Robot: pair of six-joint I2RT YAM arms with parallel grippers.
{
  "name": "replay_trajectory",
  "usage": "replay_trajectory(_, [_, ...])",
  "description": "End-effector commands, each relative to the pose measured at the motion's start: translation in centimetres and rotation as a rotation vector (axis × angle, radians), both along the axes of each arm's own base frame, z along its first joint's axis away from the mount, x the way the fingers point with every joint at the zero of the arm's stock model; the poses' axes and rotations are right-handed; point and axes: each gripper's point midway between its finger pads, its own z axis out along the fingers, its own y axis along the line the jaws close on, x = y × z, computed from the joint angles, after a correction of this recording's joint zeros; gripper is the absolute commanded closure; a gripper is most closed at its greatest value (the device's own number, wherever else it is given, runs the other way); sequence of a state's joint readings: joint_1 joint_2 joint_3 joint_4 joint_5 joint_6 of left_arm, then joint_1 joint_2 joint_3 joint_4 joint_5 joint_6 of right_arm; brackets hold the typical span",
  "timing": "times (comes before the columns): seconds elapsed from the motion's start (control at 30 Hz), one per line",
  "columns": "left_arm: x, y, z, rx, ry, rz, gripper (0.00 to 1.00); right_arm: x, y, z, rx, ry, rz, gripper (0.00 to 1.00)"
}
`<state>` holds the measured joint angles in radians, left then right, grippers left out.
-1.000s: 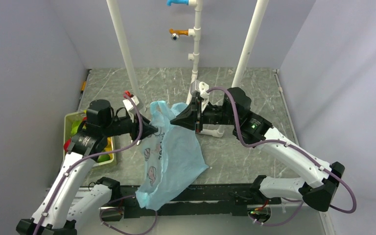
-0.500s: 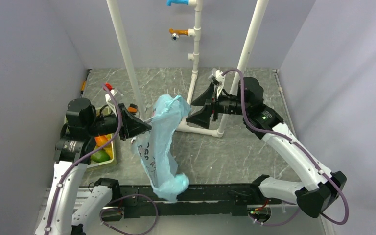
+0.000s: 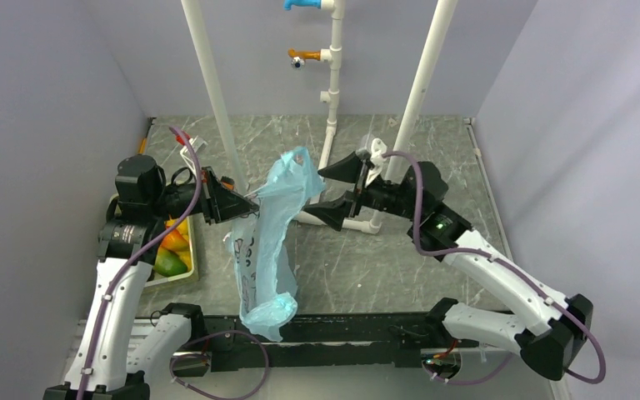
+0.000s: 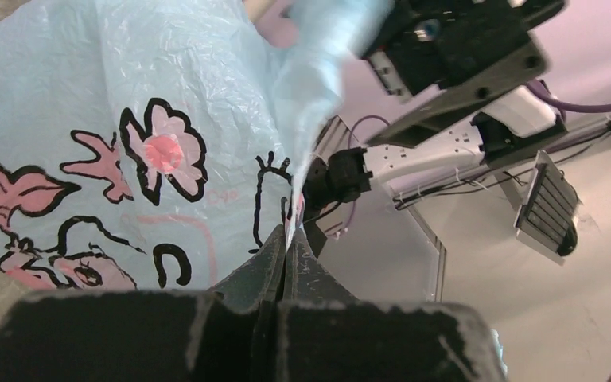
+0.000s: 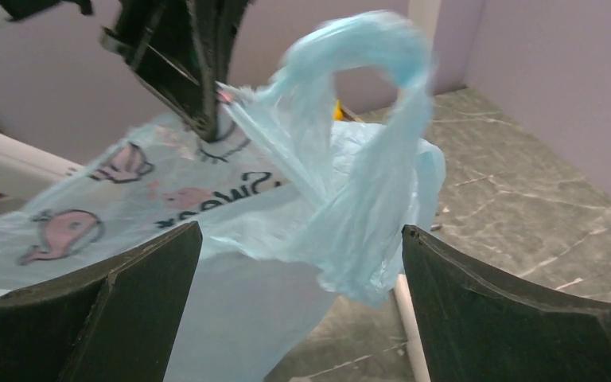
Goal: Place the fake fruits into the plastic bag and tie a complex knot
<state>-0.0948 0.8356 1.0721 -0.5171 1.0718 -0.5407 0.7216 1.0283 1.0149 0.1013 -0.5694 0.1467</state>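
Observation:
The light-blue plastic bag [image 3: 267, 242] hangs in mid-air over the table, long and limp, its bottom near the front rail. My left gripper [image 3: 248, 207] is shut on the bag's edge; the wrist view shows the plastic [image 4: 127, 135] pinched between the closed fingers [image 4: 266, 259]. My right gripper [image 3: 327, 190] stands wide open just right of the bag's looped handle [image 5: 366, 119], and the loop hangs free between its spread fingers [image 5: 135, 278]. Fake fruits [image 3: 169, 250], orange and green, lie in a tray at the left. No knot shows.
The green tray [image 3: 185, 271] sits under my left arm at the table's left edge. White pipe uprights [image 3: 212, 92] [image 3: 421, 83] rise behind the bag, with a pipe foot [image 3: 367, 225] on the marble table [image 3: 400, 267] beneath my right gripper.
My right gripper let go of the bag's top and opened fully, staying beside it. My left gripper closed on the bag's edge and pulled left and up; the bag now hangs narrower.

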Motion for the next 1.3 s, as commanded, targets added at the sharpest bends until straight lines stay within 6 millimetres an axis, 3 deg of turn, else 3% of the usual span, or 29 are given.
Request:
replay_trajectory(0.0, [-1.1,-0.5,1.6,-0.05,-0.03,-0.089,1.0,1.6,1.5,1.7,0.136,-0.22,-0.044,0.0])
replay_trajectory(0.23, [-1.5,-0.9,2.0,-0.084,-0.017,-0.161,1.0,0.0,5.1,4.5,0.266,-0.404,0.004,0.0])
replay_trajectory(0.57, [-3.3,-0.9,2.5,-0.087,-0.054,-0.234,1.0,3.0,4.0,1.3,0.133,-0.431,-0.171,0.0])
replay_trajectory(0.67, [-3.5,-0.8,2.6,-0.085,-0.059,-0.24,1.0,1.8,3.8,1.2,0.098,-0.414,-0.096,0.0])
replay_trajectory(0.77, [-3.6,-0.9,2.8,-0.096,-0.057,-0.254,1.0,0.5,4.8,1.0,0.099,-0.462,-0.008,0.0])
replay_trajectory(0.9, [-3.7,-1.1,3.1,-0.104,-0.045,-0.283,1.0,0.9,6.7,1.9,0.13,-0.548,0.0,0.0])
replay_trajectory(0.93, [-3.7,-1.1,3.2,-0.103,-0.046,-0.285,1.0,1.0,6.9,2.3,0.133,-0.577,0.005,0.03])
replay_trajectory(0.97, [-3.7,-1.1,3.3,-0.1,-0.048,-0.285,1.0,1.0,7.2,2.3,0.114,-0.595,0.022,0.2])
replay_trajectory(1.03, [-3.6,-1.0,4.1,-0.092,-0.076,-0.274,1.0,0.4,7.3,1.4,0.024,-0.584,0.09,0.63])
replay_trajectory(1.1, [-2.8,-0.6,5.0,-0.045,-0.142,-0.214,1.0,-1.2,6.1,0.6,-0.06,-0.548,0.191,0.98])
replay_trajectory(1.2, [-0.3,0.9,6.0,0.136,-0.303,-0.046,1.0,-4.8,3.8,-1.0,-0.145,-0.446,0.325,1.0])
replay_trajectory(1.27, [3.5,3.2,5.1,0.3,-0.345,0.147,1.0,-7.0,2.4,-2.1,-0.185,-0.35,0.392,1.0])
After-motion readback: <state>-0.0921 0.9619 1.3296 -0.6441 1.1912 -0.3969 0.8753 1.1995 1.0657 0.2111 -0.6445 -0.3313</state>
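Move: The plastic bag's free handle stands about 6 cm left and 4 cm ahead of the open right gripper, nearly level in height. From the same gripper, the left gripper's tips are some 17 cm left, level forward, and the hanging bag body's middle is around 15 cm left, 3 cm back and 14 cm lower. From the left gripper, already pinching the bag's rim, the handle lies some 11 cm right and 5 cm ahead. Reach the open right gripper left about 6 cm to the bag's free handle, dipping at first, hover there while rolling some 25 degrees so its forward side rises, then shut the fingers on the handle and draw it back about 3 cm. Keep the left gripper pinching the rim: ease back and turn slightly clockwise, then lift to about 5 cm up, coming forward again. ##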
